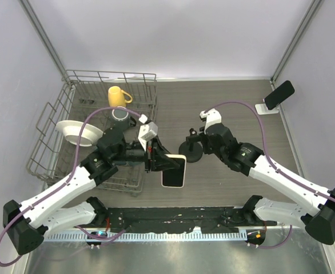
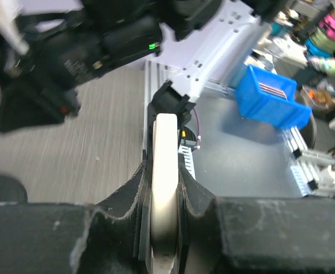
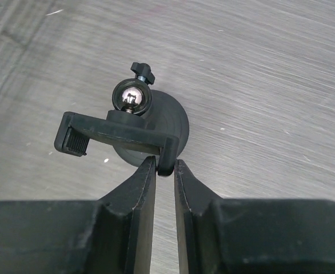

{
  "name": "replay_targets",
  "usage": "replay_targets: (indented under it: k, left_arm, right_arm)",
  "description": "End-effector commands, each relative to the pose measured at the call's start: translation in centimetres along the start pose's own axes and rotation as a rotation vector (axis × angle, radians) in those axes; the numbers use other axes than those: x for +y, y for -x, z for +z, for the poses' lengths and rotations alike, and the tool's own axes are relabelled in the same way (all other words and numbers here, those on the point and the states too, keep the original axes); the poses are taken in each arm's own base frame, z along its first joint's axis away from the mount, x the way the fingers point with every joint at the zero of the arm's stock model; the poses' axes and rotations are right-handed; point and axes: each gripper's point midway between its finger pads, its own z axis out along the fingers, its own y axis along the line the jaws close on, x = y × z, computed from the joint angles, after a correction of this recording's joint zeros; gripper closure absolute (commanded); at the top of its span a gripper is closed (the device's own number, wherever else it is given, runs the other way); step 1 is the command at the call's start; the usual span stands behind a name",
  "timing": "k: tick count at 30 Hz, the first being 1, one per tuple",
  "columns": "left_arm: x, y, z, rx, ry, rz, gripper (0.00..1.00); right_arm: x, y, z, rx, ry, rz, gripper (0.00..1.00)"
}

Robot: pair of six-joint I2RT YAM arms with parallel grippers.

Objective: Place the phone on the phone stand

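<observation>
A phone (image 1: 174,171) in a cream case, dark screen up, hangs over the middle of the table with my left gripper (image 1: 156,158) shut on its left edge. Seen from the left wrist, its pale edge (image 2: 166,148) is pinched between both fingers (image 2: 127,197). My right gripper (image 3: 165,165) is shut on the end hook of a black clamp mount (image 3: 116,132) with a round base and shiny ball joint; this mount (image 1: 191,152) stands just right of the phone. The white phone stand (image 1: 267,107) sits at the back right with a dark phone (image 1: 279,94) leaning on it.
A wire dish rack (image 1: 53,148) fills the left side, holding a yellow mug (image 1: 118,96), a dark cup (image 1: 120,115) and a white bowl (image 1: 76,132). White walls close in the table at the back and sides. A blue bin (image 2: 270,103) shows beyond the near edge.
</observation>
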Motion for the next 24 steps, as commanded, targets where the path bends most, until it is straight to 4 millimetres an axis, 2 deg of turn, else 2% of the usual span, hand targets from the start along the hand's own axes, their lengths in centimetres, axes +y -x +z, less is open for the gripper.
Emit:
replay_targets:
  k: [1,4,9,10,12,13,19,24]
  left_arm:
    - [-5.2,6.0,0.2,-0.206,-0.293,0.472,1.0]
    - [-3.3,6.1,2.1,-0.168,-0.289,0.51,1.0]
    - [-2.2,6.3,4.6,-0.135,-0.406,0.573,1.0]
    - [-1.2,5.6,5.5,-0.114,-0.41,0.556,1.0]
    - [-0.5,5.6,6.2,-0.108,-0.439,0.578,1.0]
    - [0.2,4.9,6.6,-0.087,-0.462,0.561,1.0]
    - [1.0,5.8,7.0,-0.109,-0.532,0.583,1.0]
    - [3.4,4.6,7.2,-0.095,-0.517,0.53,1.0]
  right_arm:
    - [4.0,1.7,-0.9,-0.068,0.271,-0.051,0.99]
    - [4.9,1.6,-1.2,-0.076,0.352,-0.064,0.99]
    - [6.1,1.4,-1.6,-0.056,0.454,-0.089,0.99]
    - [6.2,1.2,-1.5,-0.048,0.464,-0.092,0.99]
    - [6.4,1.1,-1.5,-0.043,0.488,-0.093,0.99]
    - [6.5,1.0,-1.4,-0.039,0.503,-0.095,0.99]
    - [6.2,0.8,-0.8,-0.011,0.535,-0.075,0.99]
    - [5.8,0.7,-0.8,-0.006,0.536,-0.065,0.99]
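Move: The phone stand's clamp, with the right fingers shut on its end, is roughly 6 cm right, 8 cm ahead and 10 cm below the left hand, which already holds the phone. The stand's round base is about 7 cm right, 2 cm ahead and 24 cm down, while the grey mug is some 21 cm left and 17 cm ahead, 18 cm lower. From the right hand, the phone's middle lies around 9 cm left, 11 cm back and 9 cm higher. The phone, still pinched by the left fingers, swings up slightly, then right and forward towards the clamp, about 9 cm in all, sinking some 3 cm late, while the left wrist turns about 25 degrees clockwise and tips the phone steeper. The right hand keeps its pinch on the clamp and brings the stand some 4 cm left and slightly back to meet it, turning counter-clockwise. ##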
